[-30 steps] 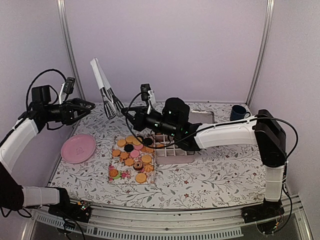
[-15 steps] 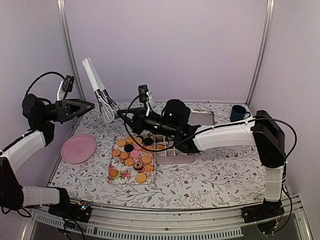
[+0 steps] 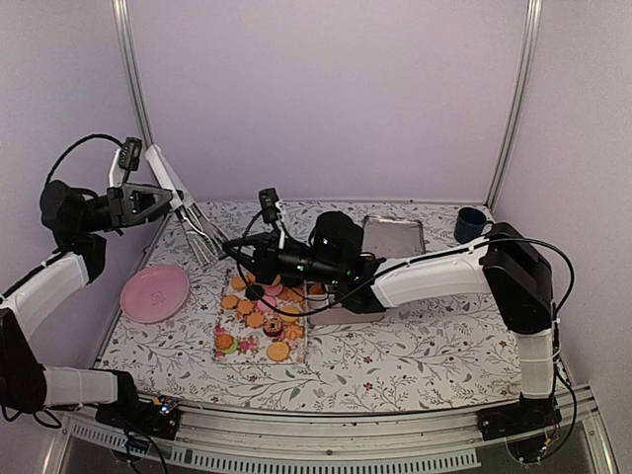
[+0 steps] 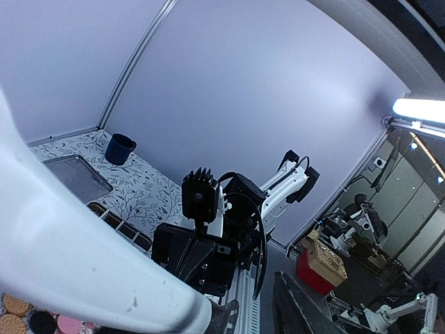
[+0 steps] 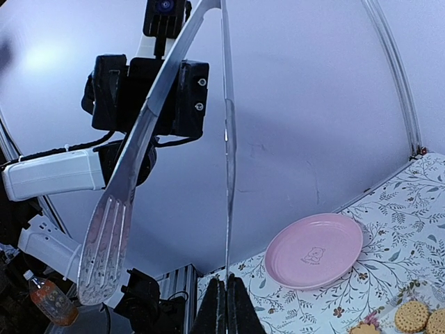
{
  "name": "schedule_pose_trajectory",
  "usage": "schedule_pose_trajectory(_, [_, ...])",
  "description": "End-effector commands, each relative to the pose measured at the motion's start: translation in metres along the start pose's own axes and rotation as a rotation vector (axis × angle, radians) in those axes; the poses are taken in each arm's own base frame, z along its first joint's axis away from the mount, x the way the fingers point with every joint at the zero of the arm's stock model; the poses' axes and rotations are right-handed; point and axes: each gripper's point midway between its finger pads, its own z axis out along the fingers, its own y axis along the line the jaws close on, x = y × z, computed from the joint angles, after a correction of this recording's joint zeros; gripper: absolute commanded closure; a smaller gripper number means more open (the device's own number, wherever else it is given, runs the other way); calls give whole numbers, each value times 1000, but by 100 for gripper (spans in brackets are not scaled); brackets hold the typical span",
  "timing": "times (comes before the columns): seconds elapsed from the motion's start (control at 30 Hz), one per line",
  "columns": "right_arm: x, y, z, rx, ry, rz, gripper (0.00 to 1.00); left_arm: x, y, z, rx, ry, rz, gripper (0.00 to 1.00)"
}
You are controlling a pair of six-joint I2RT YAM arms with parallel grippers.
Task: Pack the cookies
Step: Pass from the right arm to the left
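The cookies [image 3: 261,314] lie in rows on a flowered sheet at mid-table, mostly orange-tan, with some black and pink; a few show in the right wrist view [image 5: 410,316] and the left wrist view [image 4: 12,306]. Metal tongs [image 3: 188,212] with a white handle hang in the air at the left. My right gripper [image 3: 227,247] [image 5: 227,306] is shut on the tip of one tong blade [image 5: 227,174]; the other, slotted blade [image 5: 108,229] hangs free. My left gripper [image 3: 170,197] [image 4: 268,306] sits at the white handle [image 4: 62,257], its fingers still apart with a gap showing.
A white box with dividers [image 3: 341,304] stands right of the cookies, under the right arm. A pink plate [image 3: 155,292] [image 5: 314,250] lies at the left. A metal tray [image 3: 393,235] [image 4: 76,177] and a blue cup [image 3: 470,223] [image 4: 119,148] are at the back right.
The right arm has carried the tongs leftward and lower, bringing the white handle up to the left gripper. The left gripper has risen slightly and its fingers have narrowed.
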Motion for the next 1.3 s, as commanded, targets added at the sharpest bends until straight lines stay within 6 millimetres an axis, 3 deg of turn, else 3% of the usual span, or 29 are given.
schedule_pose_trajectory(0.0, [-7,9,4,-36,-46,-30,100,3,-6,2,16,10,29,54])
schedule_pose_trajectory(0.1, [-10,12,5,-41,-61,-37,100,7,-5,1,15,15,16,64])
schedule_pose_trajectory(0.17, [-12,13,6,-43,-69,-40,100,11,-4,1,16,15,10,65])
schedule_pose_trajectory(0.4, [-24,15,7,-35,-106,-56,100,24,-5,5,34,28,-13,54])
schedule_pose_trajectory(0.77, [-35,17,12,-30,-163,-55,100,45,-11,8,46,19,-36,58])
schedule_pose_trajectory(1.1, [-47,15,23,5,-233,-65,100,46,-13,14,63,9,-42,72])
schedule_pose_trajectory(1.27, [-49,16,24,17,-265,-76,100,56,-11,15,66,18,-73,85])
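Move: The tongs stand hinge-up in the right gripper, with their middle about 2 cm ahead of the left hand, 4 cm to its right and roughly level. The left gripper lies some 10 cm to the left of the right hand, 1 cm ahead and 10 cm above. From the left hand, the pink plate is about 8 cm ahead, 13 cm left and 37 cm below; the cookie mat is level fore and aft, 13 cm right and equally far below. Bring the left gripper down and back along the tongs, some 5 cm in all and slightly right, towards the metal end of their free leg. Close its half-open fingers partway, ease them slightly open while descending, then narrow them around that leg. Keep the right fingers shut on the other leg's tip; after a near pause, lift it about 3 cm and leftward towards the left gripper, rolling slightly. ##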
